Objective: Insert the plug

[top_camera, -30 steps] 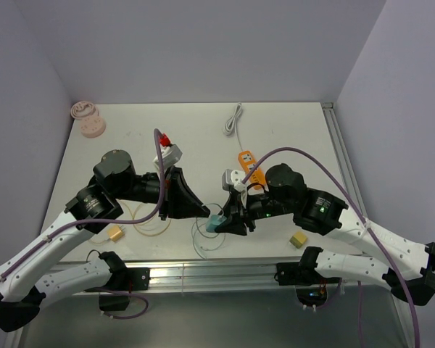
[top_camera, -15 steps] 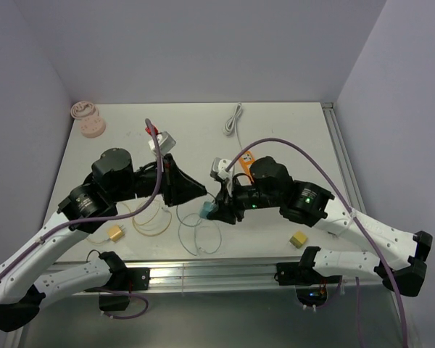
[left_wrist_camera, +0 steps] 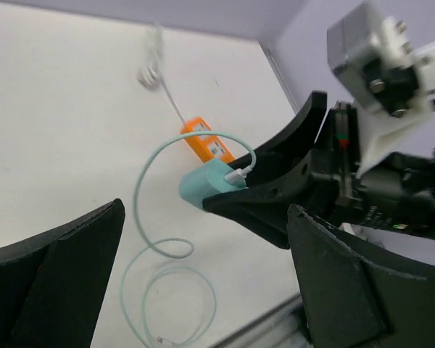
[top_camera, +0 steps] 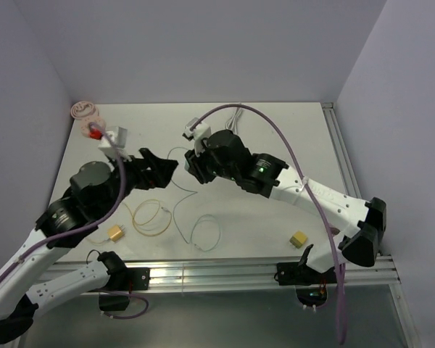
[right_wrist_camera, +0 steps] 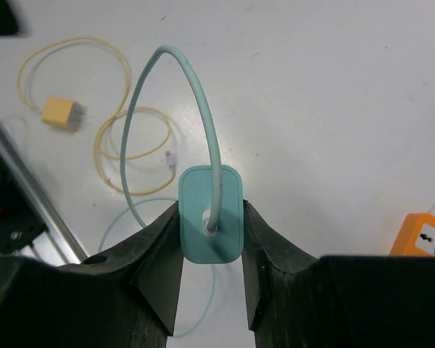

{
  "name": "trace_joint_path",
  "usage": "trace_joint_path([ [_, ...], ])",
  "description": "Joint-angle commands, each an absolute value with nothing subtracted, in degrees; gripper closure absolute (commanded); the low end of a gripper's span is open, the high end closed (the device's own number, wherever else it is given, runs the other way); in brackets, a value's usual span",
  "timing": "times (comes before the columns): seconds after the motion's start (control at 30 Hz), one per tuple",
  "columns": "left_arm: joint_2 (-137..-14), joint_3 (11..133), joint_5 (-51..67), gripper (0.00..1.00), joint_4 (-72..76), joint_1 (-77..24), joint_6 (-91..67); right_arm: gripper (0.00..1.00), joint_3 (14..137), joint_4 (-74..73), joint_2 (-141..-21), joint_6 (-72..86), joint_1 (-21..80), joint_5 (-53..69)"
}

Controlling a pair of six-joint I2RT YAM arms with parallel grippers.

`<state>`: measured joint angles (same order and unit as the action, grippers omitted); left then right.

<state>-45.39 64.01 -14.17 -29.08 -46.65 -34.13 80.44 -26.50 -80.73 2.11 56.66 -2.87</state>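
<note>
The plug is a teal charger block with a thin teal cable rising from its back. My right gripper is shut on it, one black finger on each side, and holds it above the table. The left wrist view shows the same plug pinched in the right fingers. My left gripper is open and empty, facing the plug from a short gap. The orange power strip lies on the table beyond it, and its socket end shows at the right. From above, the left gripper and right gripper face each other, and the arm hides the strip.
A yellow charger with a looped yellow cable lies near the front left. A small yellow block sits front right. A pink object is at the back left and a white cable at the back. The teal cable's loose loop rests near the front edge.
My left gripper has opened wide and drawn back to the left. The right arm has carried the plug back and leftward, dragging the cable.
</note>
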Motion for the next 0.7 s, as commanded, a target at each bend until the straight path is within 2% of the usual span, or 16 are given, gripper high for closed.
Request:
trace_joint_path([
  [0.0,-39.21,63.72,-30.01,0.01,-31.28,-46.85,-37.09,1.0,84.2,-22.33,-83.14,2.81,53.63,-6.6],
  [0.1,-33.41,61.71,-35.84,0.01,-30.94,-46.85,-37.27,1.0,83.67,-18.56,-85.6,3.86,49.42,-2.12],
  [0.2,-28.23,59.16,-35.34,0.0,-29.01,-46.93,-36.56,1.0,84.98,-14.86,-88.23,6.59,46.24,-0.01],
  [0.33,-23.56,56.25,-32.7,0.01,-24.88,-46.93,-35.77,1.0,96.66,-16.78,-95.6,7.04,43.16,2.55],
  [0.6,-24.26,54.67,-31.29,0.01,-25.93,-46.93,-36.3,1.0,123.44,-23.11,-107.47,7.47,41.75,0.17],
  [0.67,-24.35,54.06,-30.59,0.0,-25.67,-46.93,-36.56,1.0,126.64,-25.04,-109.15,7.38,40.87,0.09],
])
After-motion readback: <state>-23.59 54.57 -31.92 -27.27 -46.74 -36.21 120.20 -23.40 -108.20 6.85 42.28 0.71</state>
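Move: My right hand already grips the teal plug by its body. The power strip lies about 9 cm ahead of that hand, 17 cm to its right and 27 cm below. The plug's cable coil lies some 11 cm back and 1 cm to the hand's right; the white cord bundle is about 27 cm ahead and 10 cm right, both at table height. From my empty left hand the strip lies roughly 12 cm ahead, 21 cm right and 34 cm below. With the plug still pinched, I swing my right hand about 17 cm forward, past the strip's forward distance on its left side. The hand first dips some 3 cm, then climbs steeply to finish 10 cm higher, fingertips lifting and yawing slightly clockwise. My open left hand draws away some 10 cm to its left, rising a little before easing down and turning about 20 degrees counter-clockwise. ##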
